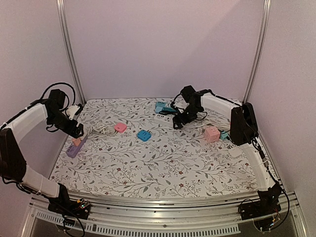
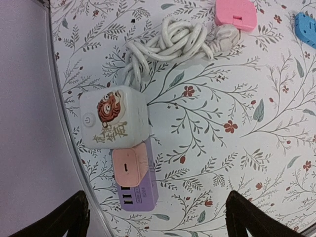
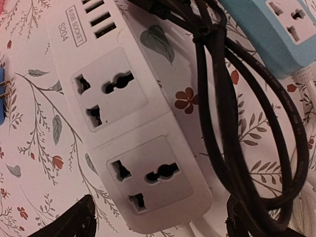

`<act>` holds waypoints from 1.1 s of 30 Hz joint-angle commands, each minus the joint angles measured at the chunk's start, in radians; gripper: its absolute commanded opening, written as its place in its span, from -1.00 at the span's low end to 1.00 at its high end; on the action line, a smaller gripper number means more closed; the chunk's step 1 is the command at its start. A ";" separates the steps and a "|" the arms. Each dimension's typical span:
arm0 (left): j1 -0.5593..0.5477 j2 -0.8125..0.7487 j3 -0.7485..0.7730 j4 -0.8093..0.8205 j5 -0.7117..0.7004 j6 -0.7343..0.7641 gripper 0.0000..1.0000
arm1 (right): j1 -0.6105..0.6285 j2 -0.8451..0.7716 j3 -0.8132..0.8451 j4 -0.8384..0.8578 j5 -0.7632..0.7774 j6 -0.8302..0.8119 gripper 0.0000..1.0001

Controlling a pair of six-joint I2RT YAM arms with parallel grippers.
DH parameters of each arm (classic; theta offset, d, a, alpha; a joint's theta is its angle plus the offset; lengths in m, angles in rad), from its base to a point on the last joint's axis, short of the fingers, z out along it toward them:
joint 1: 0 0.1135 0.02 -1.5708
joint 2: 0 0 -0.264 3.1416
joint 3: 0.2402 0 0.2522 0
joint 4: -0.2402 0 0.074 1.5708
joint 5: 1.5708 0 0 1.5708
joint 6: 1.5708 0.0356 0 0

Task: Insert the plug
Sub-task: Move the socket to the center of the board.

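Note:
A pink plug [image 1: 120, 128] and a blue plug [image 1: 144, 135] lie loose on the flowered cloth mid-table. My left gripper [image 1: 79, 132] hovers open over a purple power strip [image 2: 141, 193]. That strip carries a pink adapter [image 2: 129, 165] and a white cube with a tiger picture [image 2: 113, 118]. The pink plug [image 2: 236, 12] ends a coiled white cable [image 2: 173, 42]. My right gripper [image 3: 158, 224] stands open at the end of a white power strip [image 3: 128, 123] whose two universal sockets are free. The end of the white strip sits between my right fingers; nothing sits between the left ones.
A bundled black cable [image 3: 232, 98] lies against the white strip's right side. A teal power strip [image 1: 163, 107] sits at the back and a pink cube socket [image 1: 212, 134] at the right. The purple strip lies close to the left wall rail [image 2: 64, 123].

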State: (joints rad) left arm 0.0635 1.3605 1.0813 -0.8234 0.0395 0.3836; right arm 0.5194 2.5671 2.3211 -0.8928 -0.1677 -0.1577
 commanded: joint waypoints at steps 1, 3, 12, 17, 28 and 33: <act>-0.013 0.015 0.004 0.015 0.017 -0.014 0.90 | 0.015 0.062 0.068 0.028 -0.013 0.039 0.80; -0.015 0.015 0.003 0.015 0.016 -0.013 0.90 | 0.022 0.078 0.072 0.047 -0.016 0.048 0.76; -0.017 0.010 0.002 0.016 0.013 -0.011 0.90 | 0.056 0.080 0.044 0.022 -0.063 -0.010 -0.12; -0.019 0.007 -0.003 0.016 0.018 -0.009 0.90 | 0.075 -0.011 -0.121 0.002 -0.130 -0.092 -0.45; -0.022 -0.020 -0.013 0.016 0.030 -0.008 0.90 | 0.186 -0.386 -0.705 0.012 -0.165 -0.337 -0.56; -0.025 -0.034 -0.021 0.014 0.038 -0.007 0.91 | 0.259 -0.479 -0.864 0.019 -0.122 -0.368 -0.56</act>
State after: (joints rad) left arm 0.0532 1.3525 1.0798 -0.8200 0.0601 0.3801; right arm 0.7235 2.1315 1.5639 -0.8062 -0.3046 -0.4744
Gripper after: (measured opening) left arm 0.952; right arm 0.485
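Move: The white socket lies almost under the right gripper: its middle is about 7 cm to the left and 3 cm ahead, 1 cm lower, with its right end reaching in near the fingers. The black cable coil stands some 7 cm ahead and 3 cm left, the light-blue socket about 13 cm ahead and 5 cm left. From the left gripper the white socket is roughly 20 cm ahead, 42 cm to the right and 12 cm below. Slip the open right gripper about 3 cm left, settling 1 cm lower around the right end of the white socket, and close the fingers on its sides. Then, staying low, drag the socket some 20 cm back towards the board's centre, away from the black cable coil and light-blue socket, turning the hand about 30 degrees counter-clockwise on the way and keeping the pinch. ##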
